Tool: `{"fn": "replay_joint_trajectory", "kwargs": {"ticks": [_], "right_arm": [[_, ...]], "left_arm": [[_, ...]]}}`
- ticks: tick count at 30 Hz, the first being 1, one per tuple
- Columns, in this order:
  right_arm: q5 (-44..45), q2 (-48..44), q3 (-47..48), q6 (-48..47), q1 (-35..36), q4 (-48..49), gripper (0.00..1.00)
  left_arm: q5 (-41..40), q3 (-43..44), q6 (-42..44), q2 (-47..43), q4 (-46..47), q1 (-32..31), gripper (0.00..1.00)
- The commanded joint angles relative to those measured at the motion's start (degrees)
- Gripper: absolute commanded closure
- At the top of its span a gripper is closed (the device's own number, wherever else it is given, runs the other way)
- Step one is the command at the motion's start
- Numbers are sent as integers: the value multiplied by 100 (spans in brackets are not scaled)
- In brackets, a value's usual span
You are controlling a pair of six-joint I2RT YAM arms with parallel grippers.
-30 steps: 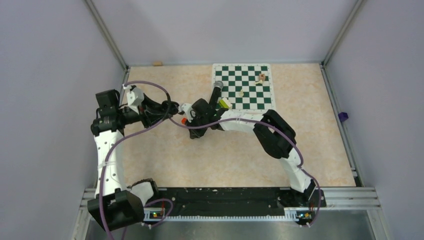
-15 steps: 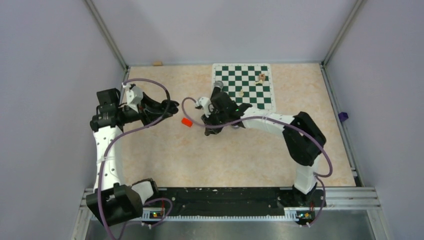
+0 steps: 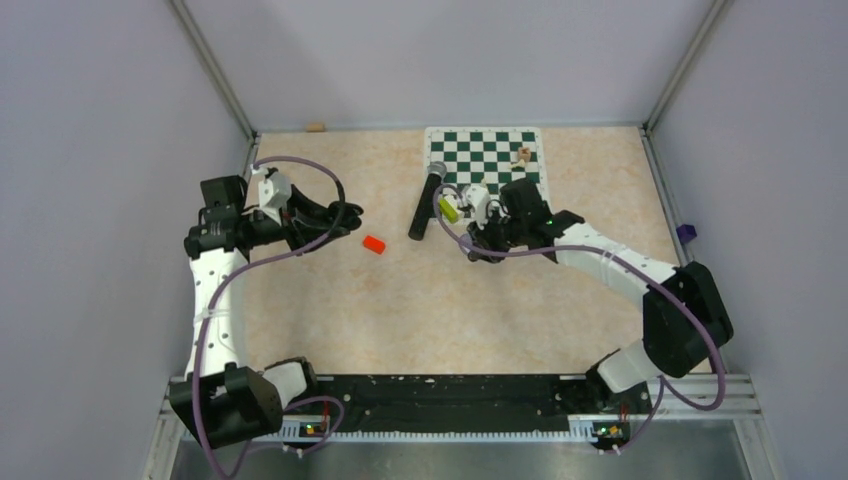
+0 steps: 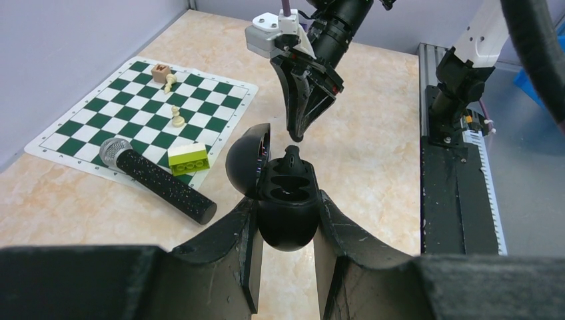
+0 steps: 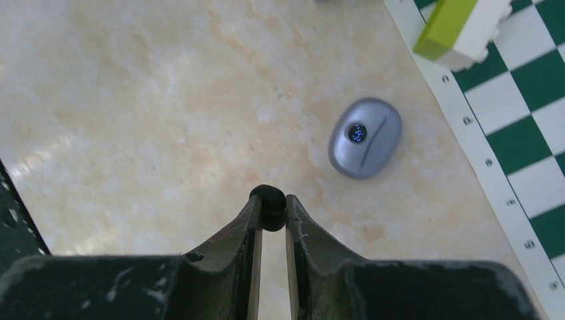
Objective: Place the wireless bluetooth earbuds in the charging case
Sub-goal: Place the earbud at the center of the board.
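Observation:
My left gripper point(image 4: 286, 203) is shut on the black round charging case point(image 4: 286, 230), whose lid point(image 4: 248, 161) stands open to the left. A small black lump point(image 4: 292, 157) sits at the case's far rim; what it is I cannot tell. My right gripper point(image 5: 271, 199) is shut on a tiny glossy black earbud point(image 5: 269, 208), well above the table. A pale purple rounded object lies on the table a little beyond its fingertips. From above, the right gripper point(image 3: 478, 240) is beside the chessboard and the left gripper point(image 3: 345, 215) holds the case further left.
A black microphone point(image 3: 425, 200) lies between the two grippers, next to a green and white brick point(image 3: 447, 209). A red block point(image 3: 374, 244) lies near the left gripper. The chessboard mat point(image 3: 490, 160) carries a few small pieces point(image 3: 522, 155) at the back.
The right arm has swung right, away from the left gripper and the red block, to the chessboard's near edge. The left gripper kept the case almost still.

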Motion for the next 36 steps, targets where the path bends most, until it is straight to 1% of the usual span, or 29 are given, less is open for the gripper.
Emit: {"fn": "replay_joint_trajectory", "kwargs": {"ticks": [1,6,10,12,15,20,23,26,29,34,36], "right_arm": [[-233,-425,-166,-1179,-670,-698,83],[-340,-373,-99,-2524,-1433,-1608,84],[-240,44,-81,-3455,-1682,-2199,84],[-200,378,-17,-3664,-1690,-2415,84],[-304,824,99,-3807,-1690,-2465,83],[-314,1294,188,-3867,-1685,-2176,81],[-229,1392,269,-3798,-1689,-2129,73],[-194,1260,248,-3772,-1685,-2065,60],[-63,1014,193,-3703,-1693,-1929,50],[50,444,73,-3588,-1713,-1818,39],[45,229,20,-3531,-1708,-1823,36]], "left_arm": [[266,196,120,-18,-53,-67,100],[279,200,112,-14,-51,-116,100],[283,200,111,-42,-49,-139,100],[283,208,107,-48,-49,-148,100],[292,200,94,-56,-49,-148,100],[305,199,102,-35,-49,-147,100],[307,200,111,-1,-49,-147,100],[298,191,134,48,-51,-160,100],[287,191,138,96,-48,-189,100],[281,186,135,56,-47,-200,100],[280,191,138,42,-52,-200,100]]}}
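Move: The right gripper holds a black earbud. The bare table spot to set it on lies about 13 cm to this hand's right, 1 cm back and 10 cm below. The grey-blue case lies roughly 7 cm ahead and level sideways, 9 cm below; the green block is some 17 cm ahead and 4 cm to the left, also 9 cm below. From the left hand, holding the open black case, the spot is some 40 cm right, about level fore and aft and 28 cm below. Swing the right gripper about 13 cm to the right, away from the grey-blue case, sinking on the way and tipping the fingers some 20 degrees more steeply down, then lower straight to the bare table. Open the fingers wide there to let go of the black earbud, and begin to lift, about 2 cm. ##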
